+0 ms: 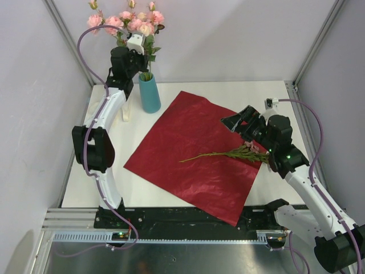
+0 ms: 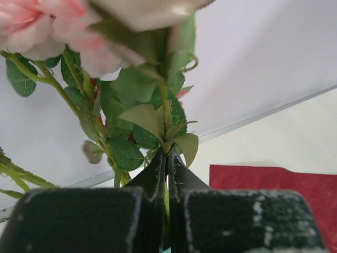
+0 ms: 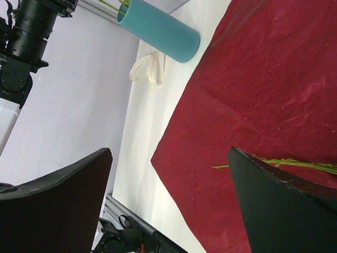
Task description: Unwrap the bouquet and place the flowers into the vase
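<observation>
The teal vase (image 1: 150,93) stands at the back left of the table and holds several pink flowers (image 1: 128,23). Just above its mouth, my left gripper (image 1: 144,57) is shut on one green stem (image 2: 166,138), with leaves and pink blooms (image 2: 31,26) above the jaws. The dark red wrapping paper (image 1: 194,154) lies spread flat. One more flower stem (image 1: 219,154) lies on it, its bloom end hidden under my right arm. My right gripper (image 1: 239,123) hangs open over the paper's right part with nothing in it (image 3: 169,153); the stem's cut end (image 3: 295,163) shows beside one finger.
A cream ribbon (image 1: 125,114) lies loose on the table left of the vase, also seen in the right wrist view (image 3: 147,68). Frame posts and white walls close in the back and sides. Bare white tabletop (image 1: 102,182) shows left of the paper.
</observation>
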`<state>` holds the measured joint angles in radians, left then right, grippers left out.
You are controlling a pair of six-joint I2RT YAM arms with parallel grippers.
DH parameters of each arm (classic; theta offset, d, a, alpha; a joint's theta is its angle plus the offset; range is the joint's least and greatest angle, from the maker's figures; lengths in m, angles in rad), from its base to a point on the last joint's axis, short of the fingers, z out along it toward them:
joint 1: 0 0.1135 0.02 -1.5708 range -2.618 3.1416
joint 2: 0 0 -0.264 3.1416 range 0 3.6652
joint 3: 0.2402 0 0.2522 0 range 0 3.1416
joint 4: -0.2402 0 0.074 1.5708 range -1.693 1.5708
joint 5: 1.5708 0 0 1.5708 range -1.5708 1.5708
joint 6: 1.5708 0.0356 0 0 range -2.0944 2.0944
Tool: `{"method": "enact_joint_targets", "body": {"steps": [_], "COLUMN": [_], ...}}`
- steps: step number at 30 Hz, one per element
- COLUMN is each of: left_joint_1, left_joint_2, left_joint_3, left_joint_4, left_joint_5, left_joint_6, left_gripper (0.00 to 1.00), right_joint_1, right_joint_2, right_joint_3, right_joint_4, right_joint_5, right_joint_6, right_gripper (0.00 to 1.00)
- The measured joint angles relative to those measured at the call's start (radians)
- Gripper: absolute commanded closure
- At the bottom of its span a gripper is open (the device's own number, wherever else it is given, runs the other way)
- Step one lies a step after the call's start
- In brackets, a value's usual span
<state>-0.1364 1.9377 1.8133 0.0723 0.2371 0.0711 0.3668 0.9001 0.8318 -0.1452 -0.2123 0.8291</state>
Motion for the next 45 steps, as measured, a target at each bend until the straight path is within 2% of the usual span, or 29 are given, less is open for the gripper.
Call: {"method": "enact_joint_targets", "body": {"steps": [4,8,10,12,15,17,22,27,33,40,45], "left_joint_1": [0.0,-0.001,-0.002,-0.003,-0.003,-0.003,-0.002,-0.002,-0.002,-0.005,-0.037], "left_joint_2": [-0.017,-0.024,-0.029,-0.035,-0.052,-0.069,-0.159,-0.307,-0.509,-0.738,-0.927], "left_joint_3": [-0.037,-0.072,-0.085,-0.092,-0.101,-0.108,-0.146,-0.23,-0.404,-0.669,-0.853], "left_joint_4": [0.002,0.006,0.008,0.007,-0.008,-0.014,-0.029,-0.032,-0.054,-0.141,-0.19], "left_joint_5": [0.003,0.003,0.003,0.002,-0.004,-0.009,-0.024,-0.019,0.032,0.13,0.143], "left_joint_6": [-0.001,-0.003,-0.008,-0.011,-0.021,-0.028,-0.054,-0.102,-0.209,-0.333,-0.38], "left_gripper": [1.0,0.88,0.79,0.65,0.38,0.24,0.04,0.01,0.0,0.0,0.0], "right_joint_1": [0.0,0.0,0.0,0.0,0.0,0.0,0.002,0.005,0.019,0.052,0.06], "right_joint_2": [0.0,0.0,-0.001,-0.001,-0.006,-0.013,-0.041,-0.061,-0.056,0.032,0.101], "right_joint_3": [0.0,0.0,0.0,0.0,0.0,0.0,0.0,0.0,-0.001,-0.026,-0.068], "right_joint_4": [-0.004,-0.018,-0.022,-0.023,-0.033,-0.049,-0.113,-0.203,-0.354,-0.517,-0.548], "right_joint_5": [0.0,0.001,0.001,0.001,0.005,0.013,0.065,0.138,0.246,0.35,0.396], "right_joint_6": [0.0,0.001,0.001,0.001,0.004,0.01,0.058,0.15,0.327,0.568,0.69], "right_gripper": [0.02,0.02,0.02,0.02,0.02,0.02,0.02,0.02,0.05,0.2,0.25]}}
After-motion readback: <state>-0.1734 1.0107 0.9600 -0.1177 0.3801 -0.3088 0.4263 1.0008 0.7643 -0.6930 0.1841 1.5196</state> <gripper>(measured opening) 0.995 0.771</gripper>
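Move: Straight beneath the left hand, which still pinches the cream rose's stem, stands the vase, its middle some 20 cm below the fingers and about 1 cm to the right; the ribbon lies about 19 cm left of that hand, level with it, 32 cm down. For the right hand, empty and open, the last flowers' stems lie about 4 cm ahead, 3 cm right and 27 cm below. Their blooms are some 11 cm farther right, and the wrapping paper's middle is 17 cm left of the hand and 3 cm ahead. Easing the cream rose about 2 cm farther down into the vase, the left hand opens wide and lets go of the stem, then draws back some 27 cm towards its base, rising and dipping again on the way as it rolls left side down and tips down. Meanwhile the right hand sinks about 15 cm towards the last flowers, drifting 6 cm right, swinging clockwise and pitching steeply down, its fingers starting to narrow without touching yet. ##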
